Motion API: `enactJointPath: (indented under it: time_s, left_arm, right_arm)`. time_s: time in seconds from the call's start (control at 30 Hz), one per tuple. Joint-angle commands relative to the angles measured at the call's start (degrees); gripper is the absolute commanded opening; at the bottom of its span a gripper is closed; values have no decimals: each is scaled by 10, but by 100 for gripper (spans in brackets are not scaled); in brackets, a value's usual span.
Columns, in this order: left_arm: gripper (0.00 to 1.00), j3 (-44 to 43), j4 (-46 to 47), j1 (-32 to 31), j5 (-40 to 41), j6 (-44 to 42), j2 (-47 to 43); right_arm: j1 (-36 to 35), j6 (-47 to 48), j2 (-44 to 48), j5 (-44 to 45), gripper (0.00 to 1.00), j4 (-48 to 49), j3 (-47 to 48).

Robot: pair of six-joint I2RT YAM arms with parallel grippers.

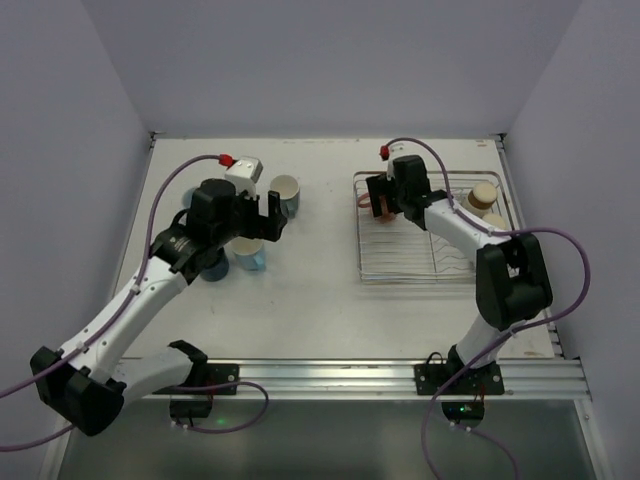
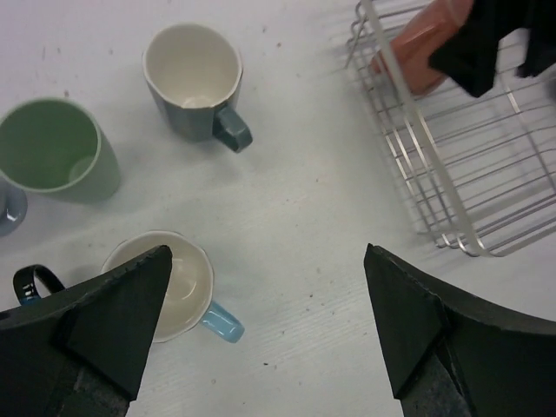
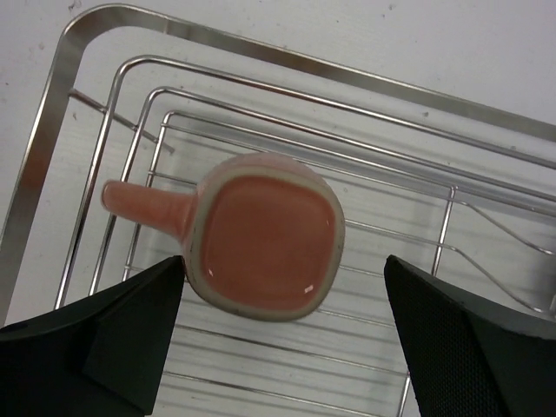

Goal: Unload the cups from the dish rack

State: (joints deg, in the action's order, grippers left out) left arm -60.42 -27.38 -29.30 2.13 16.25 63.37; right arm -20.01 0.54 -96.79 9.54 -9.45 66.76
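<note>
The dish rack [image 1: 359, 232] is a silver wire basket on the right of the table. A salmon-pink cup [image 3: 265, 239] sits upside down in its far-left corner, handle pointing left. My right gripper [image 3: 285, 265] hangs open over it, one finger on each side, gripping nothing. Beige cups [image 1: 484, 196] rest at the rack's right end. On the table to the left, my left gripper [image 2: 268, 261] is open and empty beside a light blue cup [image 2: 169, 287], which stands upright. A grey-blue mug [image 2: 193, 82] and a green cup [image 2: 52, 148] stand further off.
A dark blue cup [image 1: 213, 268] stands under the left arm, partly hidden. The rack's left rim [image 2: 408, 130] lies to the right of the left gripper. White walls close the table at the back and sides.
</note>
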Motion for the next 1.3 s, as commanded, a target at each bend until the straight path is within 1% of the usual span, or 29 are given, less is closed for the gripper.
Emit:
enactJointPath:
  time_s: [0.0, 0.1, 0.27, 0.43, 0.53, 0.57, 0.63, 0.67, 0.7, 0.77, 0.87, 0.9, 1.03, 1.1, 1.17, 1.23, 1.27]
  left_arm:
    - [97, 30, 65, 1, -45, -17, -36]
    - [97, 52, 86, 1, -48, -21, -48]
    - [97, 58, 87, 1, -58, -23, -33]
    - [97, 63, 91, 1, -66, -21, -33]
    - [97, 66, 93, 1, -71, -18, -40]
    - [97, 65, 94, 1, -72, -17, -42]
    - [97, 63, 95, 1, -81, -14, -44]
    - [97, 62, 96, 1, -85, -12, -46]
    - [97, 60, 97, 1, -93, -10, -46]
    - [97, 55, 99, 1, -105, -3, -47]
    - [96, 52, 108, 1, -141, 12, -50]
    - [96, 52, 112, 1, -150, 18, -52]
    - [95, 68, 146, 0, -202, 59, -64]
    - [94, 81, 173, -1, -231, 86, -69]
    - [93, 93, 214, -2, -268, 108, -75]
    - [92, 121, 254, -5, -295, 150, -76]
    - [91, 132, 313, -10, -325, 167, -75]
  right_arm:
    - [0, 18, -30, -29, 99, 57, 36]
    - [-1, 26, -47, -27, 99, 48, 55]
    - [0, 28, -53, -52, 98, 38, 67]
    - [-1, 35, -89, -55, 90, 0, 111]
    - [-1, 39, -97, -52, 78, -10, 120]
    - [-1, 39, -96, -43, 70, -10, 118]
    - [-1, 32, -90, -33, 61, -8, 105]
    - [-1, 29, -80, -26, 55, -5, 100]
    - [-1, 26, -74, -23, 53, -1, 87]
    - [0, 11, -42, -13, 45, 9, 74]
    - [-1, -22, 3, 3, 39, 40, 41]
    - [-1, -30, 38, 7, 34, 47, 24]
    - [-1, -84, 122, 12, 26, 89, -18]
    - [-1, -119, 165, 17, 21, 91, -36]
    - [-1, -142, 193, 18, 20, 91, -56]
    - [0, -188, 242, 8, 18, 91, -70]
    - [-1, -206, 259, 1, 17, 106, -87]
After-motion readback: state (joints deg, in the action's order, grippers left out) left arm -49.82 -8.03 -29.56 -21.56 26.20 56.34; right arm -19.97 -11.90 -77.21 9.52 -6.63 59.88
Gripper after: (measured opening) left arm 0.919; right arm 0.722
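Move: The red cup, bottom-up in the dish rack with its handle to the left, lies about 5 cm ahead of my right hand, 2 cm to its left and 2 cm below. The white mug on the table is some 26 cm to the left of the red cup. In the rack, one tan-bottomed cup stands about 24 cm to the red cup's right. From my left hand, the red cup is roughly 16 cm ahead, 31 cm right and 13 cm below. I ease my open right hand forward about 4 cm and a little left around the red cup, and pinch its sides between my fingers. Keeping hold, I draw it back and slightly right, then lift some 10 cm as the fingers tip up. My open left hand, clear of the blue cup, drifts right and back, rising a little at the end while it rolls left side down and swings clockwise. ##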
